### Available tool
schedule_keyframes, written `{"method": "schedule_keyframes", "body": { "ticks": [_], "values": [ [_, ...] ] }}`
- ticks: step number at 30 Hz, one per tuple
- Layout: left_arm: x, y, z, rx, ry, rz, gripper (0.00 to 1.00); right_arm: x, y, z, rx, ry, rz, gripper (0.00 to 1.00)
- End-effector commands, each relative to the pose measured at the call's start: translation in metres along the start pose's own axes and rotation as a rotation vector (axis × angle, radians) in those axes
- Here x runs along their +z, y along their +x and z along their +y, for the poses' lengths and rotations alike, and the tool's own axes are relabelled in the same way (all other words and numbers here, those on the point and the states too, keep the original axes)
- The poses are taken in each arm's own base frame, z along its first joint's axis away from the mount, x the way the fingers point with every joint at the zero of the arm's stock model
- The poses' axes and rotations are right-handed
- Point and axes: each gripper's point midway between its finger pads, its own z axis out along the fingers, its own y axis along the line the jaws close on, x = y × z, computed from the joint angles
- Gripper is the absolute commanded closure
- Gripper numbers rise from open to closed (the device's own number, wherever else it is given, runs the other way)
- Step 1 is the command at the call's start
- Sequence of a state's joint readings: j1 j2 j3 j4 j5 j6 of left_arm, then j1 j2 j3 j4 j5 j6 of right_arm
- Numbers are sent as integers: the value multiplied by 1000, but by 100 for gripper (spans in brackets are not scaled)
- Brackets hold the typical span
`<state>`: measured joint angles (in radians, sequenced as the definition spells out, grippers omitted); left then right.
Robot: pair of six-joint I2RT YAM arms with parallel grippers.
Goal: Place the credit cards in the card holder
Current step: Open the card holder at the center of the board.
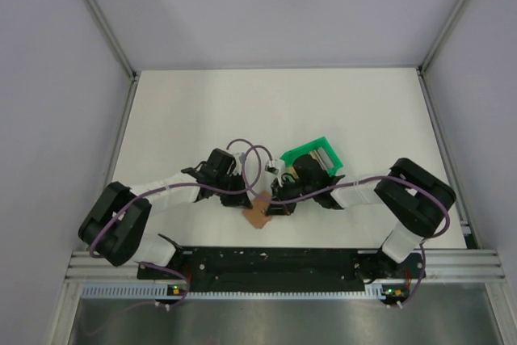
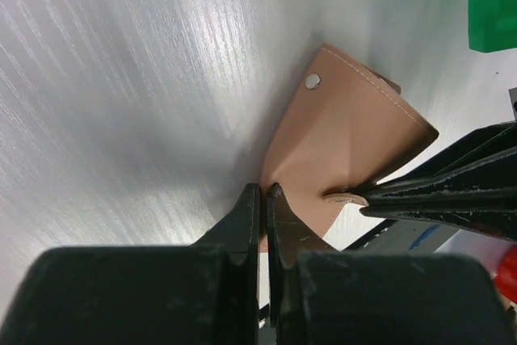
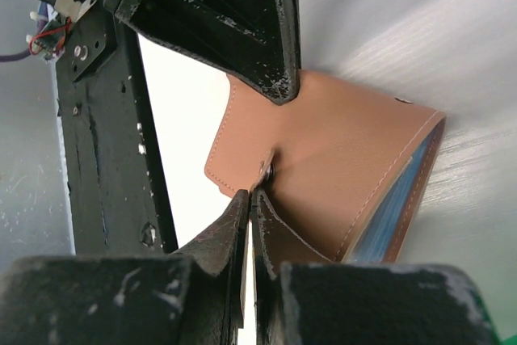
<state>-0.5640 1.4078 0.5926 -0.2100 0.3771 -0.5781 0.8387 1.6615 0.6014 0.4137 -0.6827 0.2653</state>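
Observation:
The tan card holder [image 1: 258, 216] hangs between both grippers just above the table's near middle. My left gripper [image 2: 264, 192] is shut on its lower edge, below the face with the small metal dot [image 2: 313, 81]. My right gripper [image 3: 252, 195] is shut on the holder's flap by the snap, and its fingers [image 2: 452, 191] reach in from the right in the left wrist view. The holder [image 3: 347, 151] gapes open at its right side, where bluish plastic sleeves show inside. In the top view, left gripper [image 1: 247, 202] and right gripper [image 1: 271, 205] almost meet.
A green plastic tray [image 1: 310, 157] stands just behind the right gripper, with something pale grey at its right end, too small to name. Its corner [image 2: 489, 2] shows in the left wrist view. Purple cables [image 1: 250, 155] loop over both wrists. The base rail [image 1: 275, 260] runs along the near edge.

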Motion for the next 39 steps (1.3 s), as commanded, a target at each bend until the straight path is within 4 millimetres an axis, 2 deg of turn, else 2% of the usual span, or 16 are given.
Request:
{"method": "schedule_keyframes", "body": {
  "ticks": [1,6,10,12,13,14,16,17,21,23,25,26,30,32,35,39],
  "values": [
    [4,-35,42,-37,-181,-165,100,-15,53,57,42,-218,192,100],
    [6,-34,43,-42,-181,-161,100,-18,60,61,34,-236,230,100],
    [5,-33,34,-11,-136,-154,100,-16,57,50,37,-153,218,99],
    [2,-34,32,-2,-126,-159,100,-21,53,42,37,-79,195,84],
    [1,-33,33,-2,-131,-155,100,-25,49,40,38,-52,173,82],
    [-1,-32,33,0,-135,-156,100,-31,44,36,44,-23,141,72],
    [-3,-32,32,3,-134,-160,100,-44,35,29,64,25,68,70],
    [-4,-32,32,0,-135,-161,100,-50,31,25,70,51,35,64],
    [-9,-33,27,2,-120,-174,96,-67,11,19,112,143,-78,66],
    [-12,-33,25,5,-111,-183,91,-68,-12,25,134,146,-145,66],
    [-15,-34,22,4,-102,-195,79,-69,-39,18,225,223,-237,66],
    [-17,-35,20,4,-93,-200,75,-67,-48,22,237,223,-262,66],
    [-27,-36,13,6,-77,-218,47,-57,-81,16,323,346,-349,64],
    [-34,-35,15,1,-94,-231,38,-47,-90,13,350,365,-345,62],
    [-48,-38,13,0,-110,-264,32,-32,-97,2,407,406,-332,62],
    [-72,-38,24,-34,-201,-326,28,-4,-89,-3,442,421,-257,66]
  ]
}}
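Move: The left fingers already pinch the holder's left edge; the card holder's middle lies about 3 cm to their right and 1 cm ahead. The right fingers are already shut on its clasp tab, with the holder's middle about 2 cm ahead, 2 cm to their left and 1 cm lower. From the right hand, the green tray's middle is roughly 10 cm ahead, 11 cm to the right and a couple of centimetres below. Jerking back some 4 cm, the right hand pulls the pinched clasp tab against the left hand's grip on the holder, opens, draws off right and up, then swings forward and left, rising and turning about 35 degrees clockwise. The left hand eases a little forward and left, opens wide to release the edge, then lifts off about 4 cm. ##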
